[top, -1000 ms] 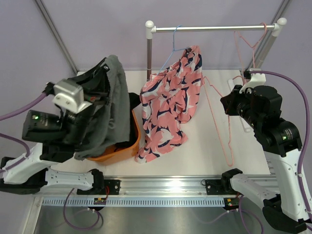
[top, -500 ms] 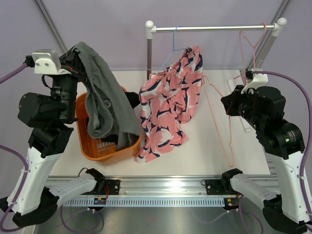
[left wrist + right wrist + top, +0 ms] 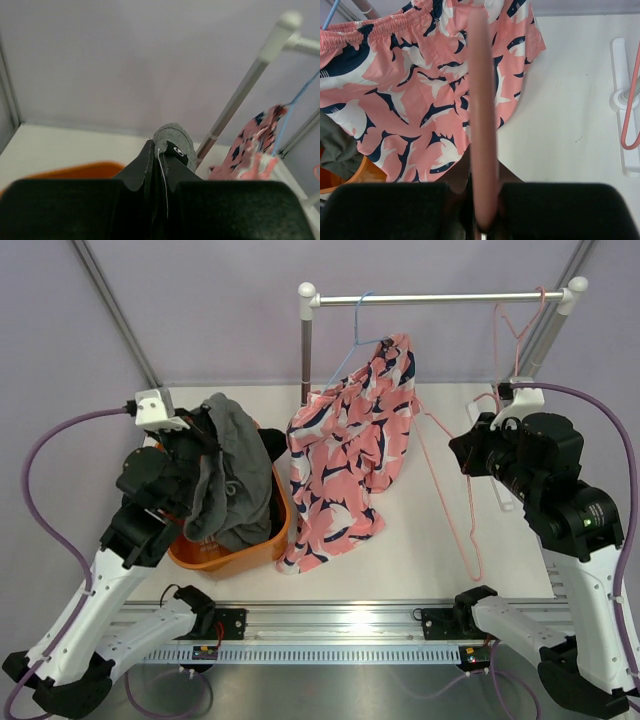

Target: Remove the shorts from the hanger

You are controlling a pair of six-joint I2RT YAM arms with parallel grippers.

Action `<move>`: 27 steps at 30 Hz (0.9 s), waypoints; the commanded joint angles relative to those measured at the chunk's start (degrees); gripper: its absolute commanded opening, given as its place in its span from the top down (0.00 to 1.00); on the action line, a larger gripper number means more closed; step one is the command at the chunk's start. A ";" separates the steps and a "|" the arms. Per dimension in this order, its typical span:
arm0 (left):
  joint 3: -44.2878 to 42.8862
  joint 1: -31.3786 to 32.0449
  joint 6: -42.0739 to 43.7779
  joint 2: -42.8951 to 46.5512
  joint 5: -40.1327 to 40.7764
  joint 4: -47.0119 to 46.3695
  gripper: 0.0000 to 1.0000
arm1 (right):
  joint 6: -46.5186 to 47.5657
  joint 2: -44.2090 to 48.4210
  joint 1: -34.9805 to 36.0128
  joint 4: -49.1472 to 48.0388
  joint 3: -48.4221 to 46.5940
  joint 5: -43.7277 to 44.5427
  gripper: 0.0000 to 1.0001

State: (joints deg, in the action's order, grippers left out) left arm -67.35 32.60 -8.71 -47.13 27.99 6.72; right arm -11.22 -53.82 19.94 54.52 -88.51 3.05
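Note:
Pink shark-print shorts (image 3: 345, 455) hang from a blue hanger (image 3: 358, 325) on the metal rail (image 3: 440, 298); they also show in the right wrist view (image 3: 410, 100). My left gripper (image 3: 205, 425) is shut on grey shorts (image 3: 235, 475), which drape into the orange basket (image 3: 215, 558). In the left wrist view the jaws (image 3: 160, 150) pinch a fold of grey cloth (image 3: 172, 137). My right gripper (image 3: 470, 450) is shut on a bare pink hanger (image 3: 450, 500), right of the pink shorts; its rod (image 3: 481, 100) runs between the jaws (image 3: 482, 200).
The rack's upright post (image 3: 306, 350) stands behind the basket. A second pink hanger (image 3: 510, 325) hangs at the rail's right end. The rack's white foot (image 3: 623, 100) lies on the table at the right.
My left arm lifted the grey shorts high above the basket, then lowered them so they drape into it. My right arm has hardly moved.

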 commanded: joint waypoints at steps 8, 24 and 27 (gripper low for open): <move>15.58 -0.26 -25.39 11.36 4.99 14.19 0.54 | 2.17 -2.34 0.36 -3.37 -2.19 -2.79 1.00; 12.76 -0.26 -13.53 14.96 -16.82 31.07 0.01 | 6.74 -7.25 0.36 -6.00 -7.81 4.49 1.00; 14.44 -0.26 -12.30 17.86 -20.07 31.42 0.01 | 8.14 -12.85 0.36 -5.83 -14.39 10.21 1.00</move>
State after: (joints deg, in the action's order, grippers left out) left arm -54.13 32.49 -23.42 -31.86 12.95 37.91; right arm -5.56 -62.61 19.94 53.08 -96.60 6.11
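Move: From the left hand, which already holds the gray shorts, the middle of the orange bin is about 38 cm below, 2 cm ahead and 4 cm left. The black shorts in the bin lie some 4 cm right of its middle, and the hanging pink shorts about 10 cm ahead, 29 cm right and 16 cm lower. From the right hand, the rail's right end is roughly 19 cm ahead, 14 cm right and 13 cm up; the pink shorts, 14 ahead, 24 left, 9 down. Bring the left gripper steeply down over the orange bin, about 16 cm, tipping the fingers down nearly 30 degrees; open wide on the way to let go of the gray shorts, and draw back some 8 cm. Keep the right gripper shut on the bare pink hanger, easing it forward and finally up towards the rail. ##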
